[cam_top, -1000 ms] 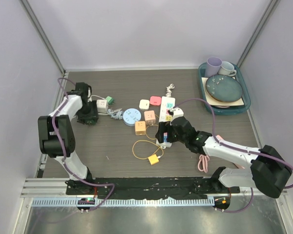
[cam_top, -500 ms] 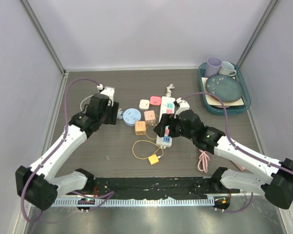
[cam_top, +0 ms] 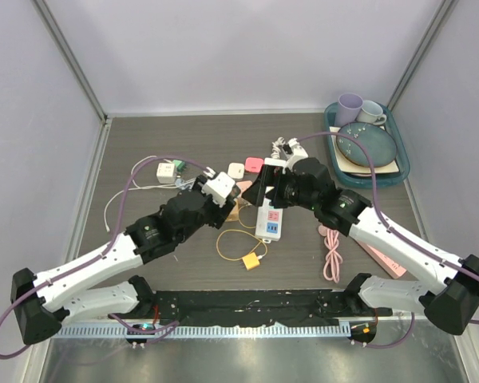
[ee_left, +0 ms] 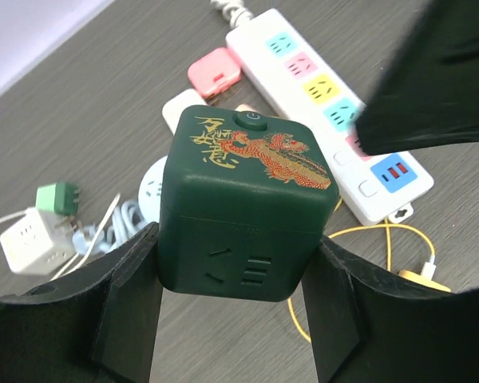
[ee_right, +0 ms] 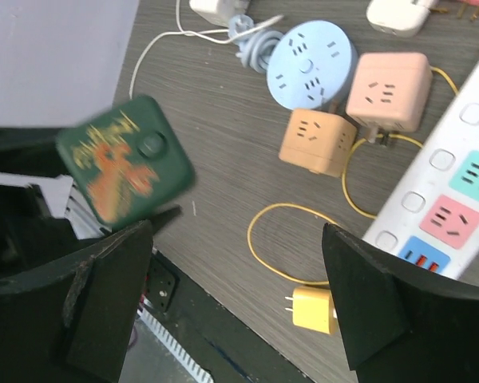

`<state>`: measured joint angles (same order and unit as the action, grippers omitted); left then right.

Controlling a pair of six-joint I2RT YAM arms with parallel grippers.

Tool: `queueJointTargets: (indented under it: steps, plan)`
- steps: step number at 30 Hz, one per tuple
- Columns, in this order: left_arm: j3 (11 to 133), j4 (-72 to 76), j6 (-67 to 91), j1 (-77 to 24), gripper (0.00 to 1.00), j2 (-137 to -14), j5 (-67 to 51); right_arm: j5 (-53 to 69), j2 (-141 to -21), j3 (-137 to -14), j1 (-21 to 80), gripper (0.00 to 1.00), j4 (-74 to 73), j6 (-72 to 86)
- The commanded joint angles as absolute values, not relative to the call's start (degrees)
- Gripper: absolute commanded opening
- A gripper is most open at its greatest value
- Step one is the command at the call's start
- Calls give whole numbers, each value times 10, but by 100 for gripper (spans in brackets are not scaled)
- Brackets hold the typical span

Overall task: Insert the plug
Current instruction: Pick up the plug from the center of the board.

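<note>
My left gripper (ee_left: pixel 235 247) is shut on a dark green cube socket (ee_left: pixel 243 203) with a gold and red dragon on top, held above the table. The same cube (ee_right: pixel 124 171) shows blurred at the left of the right wrist view. The yellow plug (cam_top: pixel 250 260) on its looped yellow cable lies on the table near the front; it also shows as the yellow plug (ee_right: pixel 313 309). A white power strip (cam_top: pixel 270 215) with coloured sockets lies in the middle. My right gripper (cam_top: pixel 255 191) hangs open above the strip's left side, with nothing between its fingers.
A teal tray (cam_top: pixel 399 171) with a plate and mugs stands at the back right. A coiled pink cable (cam_top: pixel 332 255) lies right of the strip. A blue round socket (ee_right: pixel 311 64), pink cube (ee_right: pixel 387 89) and orange cube (ee_right: pixel 319 140) sit left of it. A white cube (ee_left: pixel 32 239) lies far left.
My left arm has swung from the far left to the middle, carrying the green cube off the table. My right gripper has moved back along the strip and opened slightly.
</note>
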<state>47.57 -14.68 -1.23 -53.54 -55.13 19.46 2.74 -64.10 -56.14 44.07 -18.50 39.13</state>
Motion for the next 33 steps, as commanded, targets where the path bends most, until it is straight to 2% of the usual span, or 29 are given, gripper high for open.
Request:
queueJointTargets:
  steps: [1,7,14,20,26,33]
  plan:
    - [470,-27,-68,-586,7,-566,247,68,-663,-620,437,92,-181,392]
    - [445,45,-106,-616,7,-572,242,61,-675,-637,414,93,-189,428]
    - [397,133,-120,-618,7,-570,230,131,-681,-647,404,92,-184,383]
    - [396,138,-105,-618,7,-587,229,157,-671,-639,404,91,-178,338]
    - [384,165,-89,-618,7,-593,229,135,-682,-639,404,91,-183,393]
    - [388,166,-88,-618,7,-602,214,169,-698,-645,405,90,-178,352]
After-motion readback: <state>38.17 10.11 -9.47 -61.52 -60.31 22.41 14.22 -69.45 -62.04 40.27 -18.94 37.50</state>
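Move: The dark green cube plug is already pinched in the left fingers, high over the table. It lies about 11 cm to the left of the empty, open right hand, some 2 cm ahead and about level. That puts the right fingers 11 cm to the left hand's right and 2 cm back. Some 20 cm below the right hand, the orange cube is 5 cm ahead and 11 left, the pink cube 11 ahead and 6 left, the power strip 9 ahead and 2 right. The green cube plug is carried about 5 cm to the right by the left hand, quickly at first and then creeping, towards the open mouth of the right gripper; the left fingers keep their grip and tip up some 10 degrees. The right hand comes to meet it, rising and edging left by about 2 cm each, with a slight counter-clockwise turn. Its fingers stay wide open. ##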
